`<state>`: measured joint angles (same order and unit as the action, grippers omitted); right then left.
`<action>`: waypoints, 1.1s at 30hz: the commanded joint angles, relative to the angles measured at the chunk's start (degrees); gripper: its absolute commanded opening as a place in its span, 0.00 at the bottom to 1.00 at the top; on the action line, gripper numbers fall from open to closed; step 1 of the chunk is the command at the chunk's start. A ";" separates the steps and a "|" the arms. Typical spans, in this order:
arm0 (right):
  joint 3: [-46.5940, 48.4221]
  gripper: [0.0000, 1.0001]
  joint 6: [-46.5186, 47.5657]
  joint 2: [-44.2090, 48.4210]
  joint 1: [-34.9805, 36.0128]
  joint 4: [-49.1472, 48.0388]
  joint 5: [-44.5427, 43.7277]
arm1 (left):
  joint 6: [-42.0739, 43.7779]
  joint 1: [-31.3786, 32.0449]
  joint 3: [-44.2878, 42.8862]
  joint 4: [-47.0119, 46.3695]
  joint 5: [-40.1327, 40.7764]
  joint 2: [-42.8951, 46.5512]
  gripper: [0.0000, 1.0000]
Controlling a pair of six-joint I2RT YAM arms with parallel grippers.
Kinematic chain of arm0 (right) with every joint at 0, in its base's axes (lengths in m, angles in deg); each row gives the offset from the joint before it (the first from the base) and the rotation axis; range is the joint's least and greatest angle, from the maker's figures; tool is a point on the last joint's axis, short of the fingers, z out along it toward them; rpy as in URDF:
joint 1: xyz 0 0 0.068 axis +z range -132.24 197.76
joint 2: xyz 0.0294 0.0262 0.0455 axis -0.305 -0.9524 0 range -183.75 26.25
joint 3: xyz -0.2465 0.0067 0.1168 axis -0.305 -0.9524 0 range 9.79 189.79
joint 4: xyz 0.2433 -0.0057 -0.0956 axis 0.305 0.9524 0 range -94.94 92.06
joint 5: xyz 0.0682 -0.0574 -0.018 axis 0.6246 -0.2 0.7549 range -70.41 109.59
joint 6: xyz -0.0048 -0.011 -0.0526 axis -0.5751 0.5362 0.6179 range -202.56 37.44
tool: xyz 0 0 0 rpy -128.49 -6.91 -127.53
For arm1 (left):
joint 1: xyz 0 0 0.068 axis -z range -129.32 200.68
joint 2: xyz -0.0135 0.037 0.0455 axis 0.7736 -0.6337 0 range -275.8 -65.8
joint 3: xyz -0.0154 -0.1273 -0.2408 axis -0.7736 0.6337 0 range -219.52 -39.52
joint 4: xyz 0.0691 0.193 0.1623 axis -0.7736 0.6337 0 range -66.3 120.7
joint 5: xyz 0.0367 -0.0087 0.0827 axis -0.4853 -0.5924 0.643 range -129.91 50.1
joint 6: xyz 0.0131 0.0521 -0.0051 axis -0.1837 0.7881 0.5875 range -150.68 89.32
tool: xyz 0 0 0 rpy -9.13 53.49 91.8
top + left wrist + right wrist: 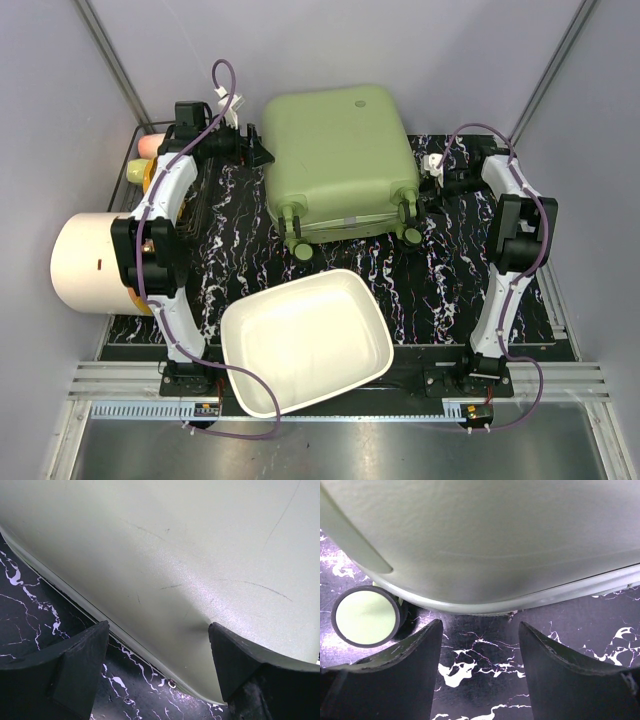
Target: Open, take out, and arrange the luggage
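The luggage (340, 165), an olive-green suitcase, lies flat and closed at the back middle of the table, its wheels toward the near side. My left gripper (258, 150) is at its left edge, open, and the shell (200, 555) fills the left wrist view. The gripper (159, 630) straddles the suitcase's lower rim, where a small metal ring (171, 683) shows at the seam. My right gripper (430, 195) is at the suitcase's right near corner. It (480, 625) is open over bare mat, just short of the rim (495, 540) and beside a wheel (366, 617).
A white plastic bin (305, 340) sits tilted at the near middle, between the arm bases. A cream cylinder (85, 262) lies off the mat's left edge. Pink and yellow items (145, 160) are at the back left. The black marbled mat (450, 290) covers the table.
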<state>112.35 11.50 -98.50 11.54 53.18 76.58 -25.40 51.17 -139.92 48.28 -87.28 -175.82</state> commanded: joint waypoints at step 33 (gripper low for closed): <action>6.52 0.00 -26.62 -3.57 1.65 -29.32 6.99 | 1.14 0.04 -0.59 -1.29 -0.79 0.59 0.84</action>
<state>118.17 3.50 -102.96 12.22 46.98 79.66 -24.55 51.17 -139.89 48.87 -87.41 -175.82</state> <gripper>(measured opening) 0.010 0.845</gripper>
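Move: The right hand waits with open fingers off the luggage's right side. What looks like the zipper pull on its low seam is about 3 cm to its left, 2 cm ahead and 1 cm lower. The luggage's near-right wheel is some 8 cm back, 3 cm left and 2 cm lower. The luggage's middle is about 17 cm left and 4 cm ahead. From the left hand, that pull is roughly 29 cm right, 3 cm back and 15 cm lower. The right fingers shut completely at the luggage's right-hand seam, seeming to pinch the small zipper pull. The hand first edges about 1 cm left towards the side, then, as the fingers close, heads forward along the seam, away from the near wheel, some 4 cm. Its wrist turns slightly counter-clockwise, then swings back clockwise about 10 degrees. The left hand stays put against the luggage's left side. ##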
